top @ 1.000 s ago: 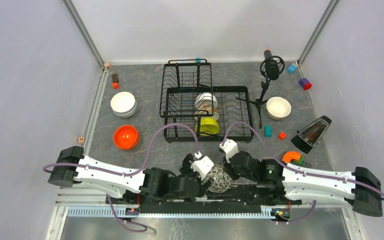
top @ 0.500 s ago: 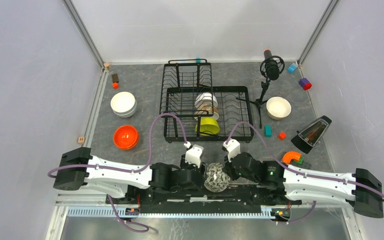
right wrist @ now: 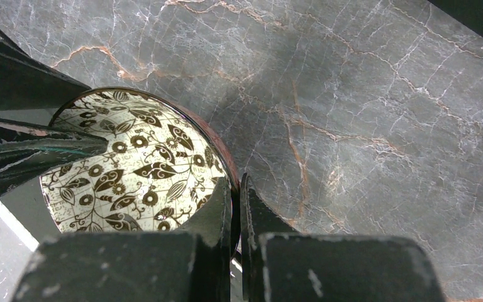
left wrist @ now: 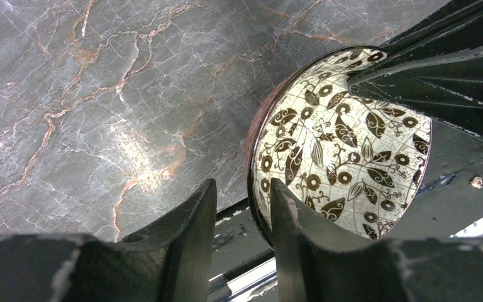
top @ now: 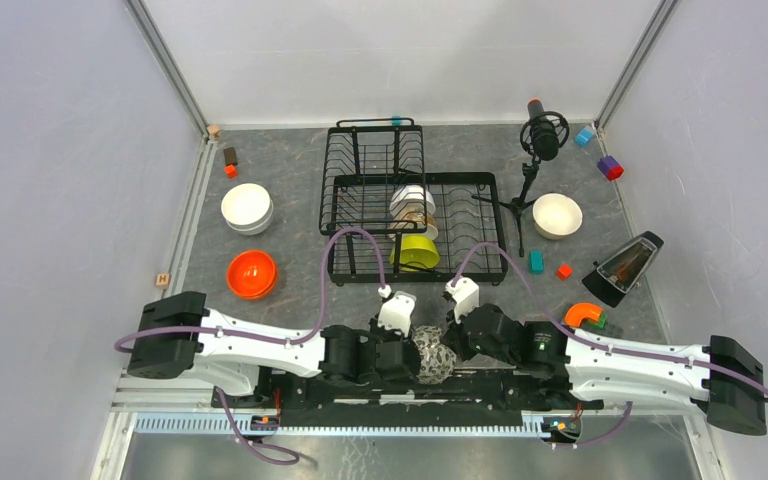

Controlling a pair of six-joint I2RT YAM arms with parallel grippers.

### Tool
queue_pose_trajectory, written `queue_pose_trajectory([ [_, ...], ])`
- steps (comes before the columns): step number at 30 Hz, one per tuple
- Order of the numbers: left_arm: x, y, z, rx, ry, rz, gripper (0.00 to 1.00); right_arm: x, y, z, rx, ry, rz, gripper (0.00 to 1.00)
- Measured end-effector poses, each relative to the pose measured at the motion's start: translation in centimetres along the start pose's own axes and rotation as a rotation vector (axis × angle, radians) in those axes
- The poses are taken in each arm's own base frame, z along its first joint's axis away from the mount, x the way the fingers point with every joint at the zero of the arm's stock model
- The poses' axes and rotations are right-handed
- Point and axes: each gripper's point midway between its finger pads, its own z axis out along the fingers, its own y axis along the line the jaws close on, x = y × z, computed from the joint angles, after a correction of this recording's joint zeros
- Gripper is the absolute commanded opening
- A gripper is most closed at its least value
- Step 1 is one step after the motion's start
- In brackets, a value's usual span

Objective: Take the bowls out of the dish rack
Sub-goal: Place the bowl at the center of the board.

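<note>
The dark-patterned bowl (top: 430, 358) hangs between both grippers above the table's near edge. My right gripper (right wrist: 236, 182) is shut on its rim, one finger inside and one outside the bowl (right wrist: 132, 163). My left gripper (left wrist: 244, 185) is open and straddles the opposite rim. One of its fingers is inside the bowl (left wrist: 346, 138), and the other stands apart from the outer wall. The black dish rack (top: 485, 180) at table centre holds upright white bowls (top: 412, 203) and a lime green bowl (top: 418, 252).
On the table sit stacked white bowls (top: 247, 207), an orange bowl (top: 251, 273) and a cream bowl (top: 557, 215). A microphone tripod (top: 530, 190) stands right of the rack. A black wedge-shaped object (top: 623, 268) and small coloured blocks (top: 536, 262) lie on the right.
My left gripper has come down to the patterned bowl and narrowed its jaws around the rim. The right gripper kept its hold and barely moved.
</note>
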Motion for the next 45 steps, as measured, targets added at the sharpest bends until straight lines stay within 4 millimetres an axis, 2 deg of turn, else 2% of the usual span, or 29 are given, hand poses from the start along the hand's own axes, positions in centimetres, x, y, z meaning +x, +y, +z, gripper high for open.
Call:
queue_pose_trajectory([
  [5,-0.1,-0.3,0.1,-0.004,0.002,0.001,0.28,0.0,0.1,0.1,-0.001,-0.001,0.004,0.0],
  [9,-0.2,-0.5,0.1,-0.002,-0.002,-0.009,0.03,-0.1,0.2,0.1,-0.009,-0.003,0.01,0.0],
  [12,-0.6,0.0,0.4,-0.024,-0.02,-0.029,0.02,-0.2,0.4,0.1,-0.012,-0.004,0.028,0.04],
  [15,-0.8,0.1,0.5,-0.03,-0.025,-0.033,0.02,-0.2,0.4,0.1,-0.011,-0.007,0.034,0.14],
  [20,-0.7,0.7,0.5,-0.051,-0.025,-0.016,0.02,-0.2,1.1,-0.1,-0.053,-0.002,0.033,0.42],
  [23,-0.2,0.9,0.4,-0.057,-0.009,0.001,0.02,-1.1,2.0,-0.3,-0.096,-0.033,0.04,0.59],
  [28,-0.1,1.2,0.2,-0.059,-0.009,0.003,0.02,-1.8,2.7,-0.7,-0.135,-0.058,0.051,0.79],
  [30,-0.1,1.4,0.0,-0.062,-0.007,0.005,0.02,-2.0,2.9,-0.9,-0.143,-0.068,0.055,0.9],
  [32,-0.1,1.7,-0.2,-0.064,-0.005,0.007,0.02,-2.4,2.9,-1.2,-0.149,-0.079,0.053,0.96],
  [37,-1.1,1.9,-1.5,-0.044,-0.023,-0.006,0.02,-4.3,3.1,-2.9,-0.164,-0.138,0.039,0.98],
  [45,-4.7,3.1,-5.2,0.009,-0.124,-0.041,0.02,-8.2,3.3,-6.6,-0.226,-0.34,0.072,0.97],
])
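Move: The patterned bowl is pinched by the right fingers at its front-right rim; its middle lies about 4 cm back, 4 cm left and 3 cm below that hand. From the left hand, whose open fingers straddle the left rim, its middle is some 4 cm right, 1 cm back and 3 cm down. Of the left hand, the lime bowl in the rack stands roughly 17 cm ahead and 2 cm right, the orange bowls 13 cm ahead and 31 cm left. Almost in place, the left fingers close on the bowl's left rim, one inside and one outside, taking it over; the hand then eases left and finally lifts quickly, about 6 cm up and 4 cm left in all. Once that grip is shut, the right fingers open wide, let go of the rim and rise about 11 cm clear of the bowl, tilting some 20 degrees with the left side up. ##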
